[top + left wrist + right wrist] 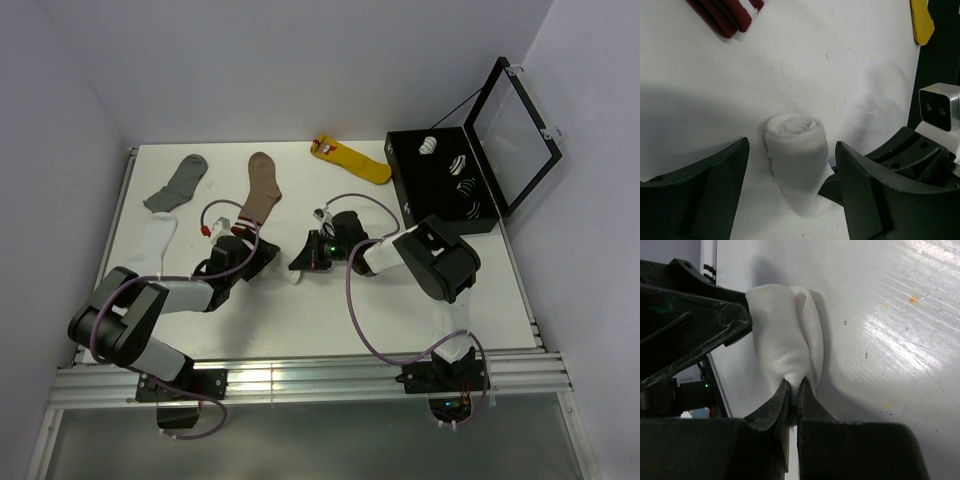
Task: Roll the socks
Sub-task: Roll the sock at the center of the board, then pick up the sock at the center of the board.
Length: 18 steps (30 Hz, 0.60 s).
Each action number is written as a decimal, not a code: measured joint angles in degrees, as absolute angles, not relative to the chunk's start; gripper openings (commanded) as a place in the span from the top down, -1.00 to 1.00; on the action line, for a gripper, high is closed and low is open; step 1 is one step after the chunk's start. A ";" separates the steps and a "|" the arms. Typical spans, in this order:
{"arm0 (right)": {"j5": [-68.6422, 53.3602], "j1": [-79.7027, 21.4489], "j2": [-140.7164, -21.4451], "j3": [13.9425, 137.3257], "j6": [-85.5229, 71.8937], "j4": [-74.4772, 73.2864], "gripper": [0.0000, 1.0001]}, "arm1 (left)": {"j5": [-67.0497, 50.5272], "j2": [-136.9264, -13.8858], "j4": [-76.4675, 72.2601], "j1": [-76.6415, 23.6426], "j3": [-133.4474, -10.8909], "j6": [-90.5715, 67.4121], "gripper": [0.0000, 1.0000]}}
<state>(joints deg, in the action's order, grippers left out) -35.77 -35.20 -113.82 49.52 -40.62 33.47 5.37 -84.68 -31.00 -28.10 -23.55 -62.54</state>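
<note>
A plain white sock rolled into a tight roll (796,160) stands on the white table between my two grippers. My left gripper (792,146) is open, with one finger on each side of the roll and not touching it. My right gripper (796,390) is shut on the roll (782,337), pinching its fabric at the near end. In the top view the two grippers, left (270,256) and right (302,260), meet at the table's middle, and only a bit of the roll (293,277) shows. A second white sock (155,240) lies flat at the left, partly under the left arm. I see no stripes on either.
A brown sock (263,190) with a maroon-and-white cuff (730,15), a grey sock (178,183) and a yellow sock (352,160) lie at the back. An open black box (410,190) holding rolled socks stands at the back right, its lid (515,130) raised.
</note>
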 measured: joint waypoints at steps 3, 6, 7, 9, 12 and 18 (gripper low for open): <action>-35.81 -35.20 -113.82 49.54 -40.62 33.43 1.00 | 4.78 -86.91 -31.64 -27.53 -24.86 -62.22 -0.42; -35.86 -35.18 -113.82 49.60 -40.62 33.34 1.00 | 4.12 -88.84 -32.32 -27.40 -26.11 -62.13 -0.36; -35.86 -35.18 -113.82 49.60 -40.64 33.32 1.00 | 3.90 -89.25 -32.51 -27.40 -26.33 -62.15 -0.34; -36.03 -35.09 -113.89 49.65 -40.64 33.28 1.00 | 3.42 -90.24 -33.47 -27.40 -26.61 -62.19 -0.28; -36.47 -34.98 -114.15 49.98 -40.66 33.04 1.00 | 2.72 -91.48 -34.81 -27.38 -26.81 -62.24 -0.22; -37.30 -34.72 -114.59 50.65 -40.88 32.40 1.00 | 2.22 -93.60 -36.36 -27.18 -27.11 -62.78 0.20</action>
<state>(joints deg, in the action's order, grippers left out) -37.30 -34.72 -114.59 50.65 -40.88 32.40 2.22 -93.60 -36.36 -27.18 -27.11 -62.78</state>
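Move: The rolled white sock lies just off the left hand, about 1 cm ahead, 3 cm to its right and 2 cm below; its gaping fingers already reach around the forward end. The brown sock lies some 18 cm ahead of that hand and 3 cm left, the white striped sock level with it and about 26 cm left, both 4 cm lower. The right hand already pinches the roll, whose middle is about 2 cm to its left, level fore and aft and in height. Forward and to the right, sinking as it goes, the left hand eases about 2.5 cm onto the forward, spiral end of the rolled white sock and closes its fingers from wide to about half open, bringing one to each side of the roll. The right hand stays in place, keeping its pinch on the roll. ##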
